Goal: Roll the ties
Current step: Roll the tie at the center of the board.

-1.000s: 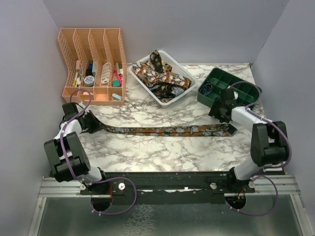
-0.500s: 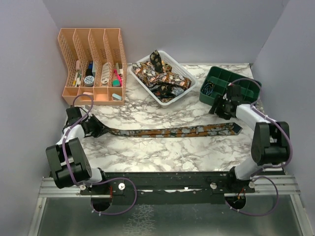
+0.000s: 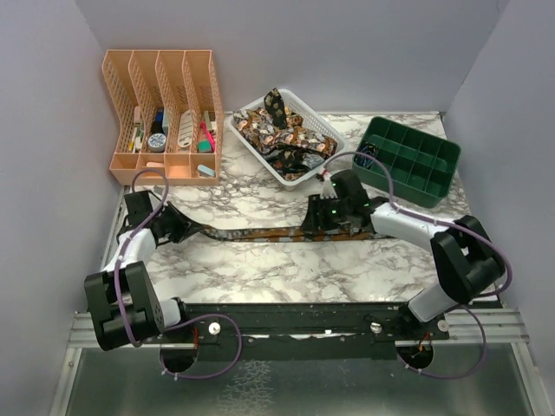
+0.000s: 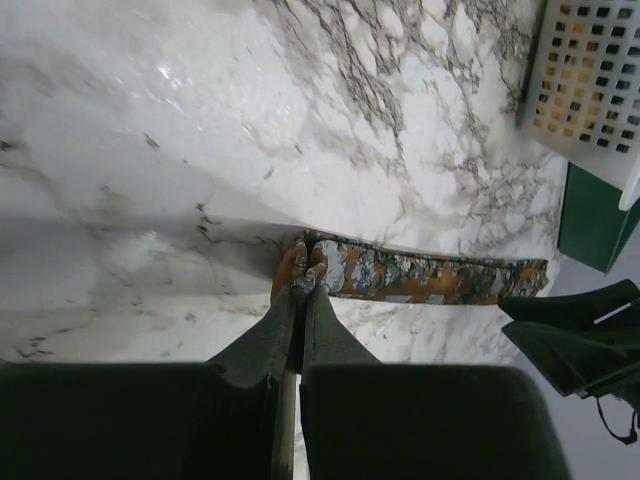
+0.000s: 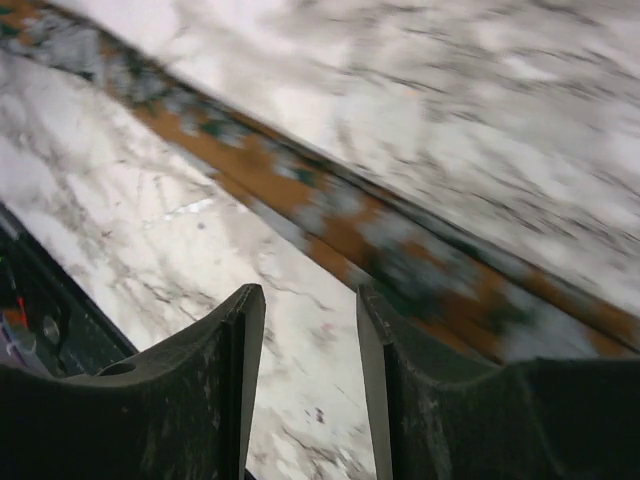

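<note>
One patterned tie (image 3: pixel 260 233) lies stretched across the marble table; further ties (image 3: pixel 282 139) sit heaped in the white basket. My left gripper (image 3: pixel 178 227) is shut on the stretched tie's left end, and in the left wrist view its fingertips (image 4: pixel 305 282) pinch the bunched fabric while the tie (image 4: pixel 430 280) runs off to the right. My right gripper (image 3: pixel 314 218) hovers over the tie's middle. In the right wrist view the right gripper (image 5: pixel 310 300) is open with only bare marble in its gap, and the blurred tie (image 5: pixel 330 215) crosses just beyond the fingertips.
An orange file organiser (image 3: pixel 160 113) with small items stands at the back left. The white basket (image 3: pixel 328 130) is at the back centre and a green compartment tray (image 3: pixel 408 160) at the back right. The black base rail (image 3: pixel 286 316) runs along the near edge.
My right gripper has swung left from the tie's right end to its middle, and its jaws have narrowed. The left gripper has shifted slightly, still holding the tie's end.
</note>
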Robot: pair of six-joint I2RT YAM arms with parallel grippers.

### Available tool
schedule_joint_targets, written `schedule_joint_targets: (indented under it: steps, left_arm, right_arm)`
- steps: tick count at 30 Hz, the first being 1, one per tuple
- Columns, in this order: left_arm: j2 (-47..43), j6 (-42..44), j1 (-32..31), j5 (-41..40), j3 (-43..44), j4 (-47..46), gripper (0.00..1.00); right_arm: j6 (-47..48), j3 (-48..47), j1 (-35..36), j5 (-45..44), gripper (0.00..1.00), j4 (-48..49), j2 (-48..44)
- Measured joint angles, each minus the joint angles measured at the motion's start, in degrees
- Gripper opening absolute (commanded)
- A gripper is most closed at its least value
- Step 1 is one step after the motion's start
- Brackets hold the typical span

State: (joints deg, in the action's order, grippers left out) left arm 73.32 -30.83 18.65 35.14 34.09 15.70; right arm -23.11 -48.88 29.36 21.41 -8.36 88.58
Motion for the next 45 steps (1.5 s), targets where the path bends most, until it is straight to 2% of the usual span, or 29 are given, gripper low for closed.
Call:
schedule_joint_targets:
  steps: [4,11,15,20,32,38,39,41,45]
  left_arm:
    - [-2.3,-3.4,-3.0,-0.6,-2.0,-0.8,0.00]
    - [-2.1,-2.0,-3.0,-3.7,1.3,1.8,0.00]
    - [-1.5,1.1,-3.0,-5.2,5.7,3.5,0.00]
    - [-0.3,3.5,-3.0,-6.2,6.6,4.4,0.00]
    - [1.2,5.2,-3.0,-7.1,6.6,5.5,0.00]
    - [1.6,5.1,-3.0,-7.2,6.6,5.5,0.08]
    - [1.9,5.1,-3.0,-7.2,6.6,5.6,0.14]
    - [2.1,5.2,-3.0,-7.2,6.6,5.6,0.31]
    - [3.0,5.9,-3.0,-7.1,6.6,6.3,0.40]
  right_arm:
    - [0.6,-3.7,7.1,1.6,0.42,5.5,5.0]
    - [-4.6,-19.9,14.9,1.6,0.25,11.3,20.0]
    - [-9.0,-28.6,20.2,0.6,0.24,13.5,29.1]
    - [-10.9,-36.6,24.3,-1.6,0.21,12.6,36.7]
    - [-11.4,-44.9,24.2,-5.5,0.21,7.7,43.0]
    - [-11.4,-47.6,24.2,-6.3,0.20,5.3,44.4]
    - [-11.4,-48.0,24.2,-6.6,0.21,5.0,44.7]
    - [-11.4,-48.9,24.2,-7.1,0.21,4.1,44.9]
    - [-11.4,-49.4,24.2,-7.9,0.21,3.1,45.0]
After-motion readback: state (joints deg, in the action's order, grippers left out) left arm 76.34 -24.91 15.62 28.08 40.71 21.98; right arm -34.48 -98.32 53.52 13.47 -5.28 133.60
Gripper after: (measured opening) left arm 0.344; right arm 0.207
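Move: My left hand already pinches the tie's near-left end right at its fingertips, a few centimetres over the board. From my half-open right hand that held end lies about 28 cm to the left, 2 cm ahead and some 3 cm lower. The white basket stands roughly 24 cm ahead and 7 cm left of my right hand; the peach organizer is about 30 cm ahead and 41 cm left of it. I sweep my right hand about 27 cm left over the length of the tie, rising slightly and then sinking roughly 4 cm net. On the way I narrow its fingers from half open to a fifth, bringing the tips onto the tie just beside my left fingers. My left hand dips right, goes forward, left and up, settles back down close to its start, rolls some 10 degrees and finally opens about a third. ##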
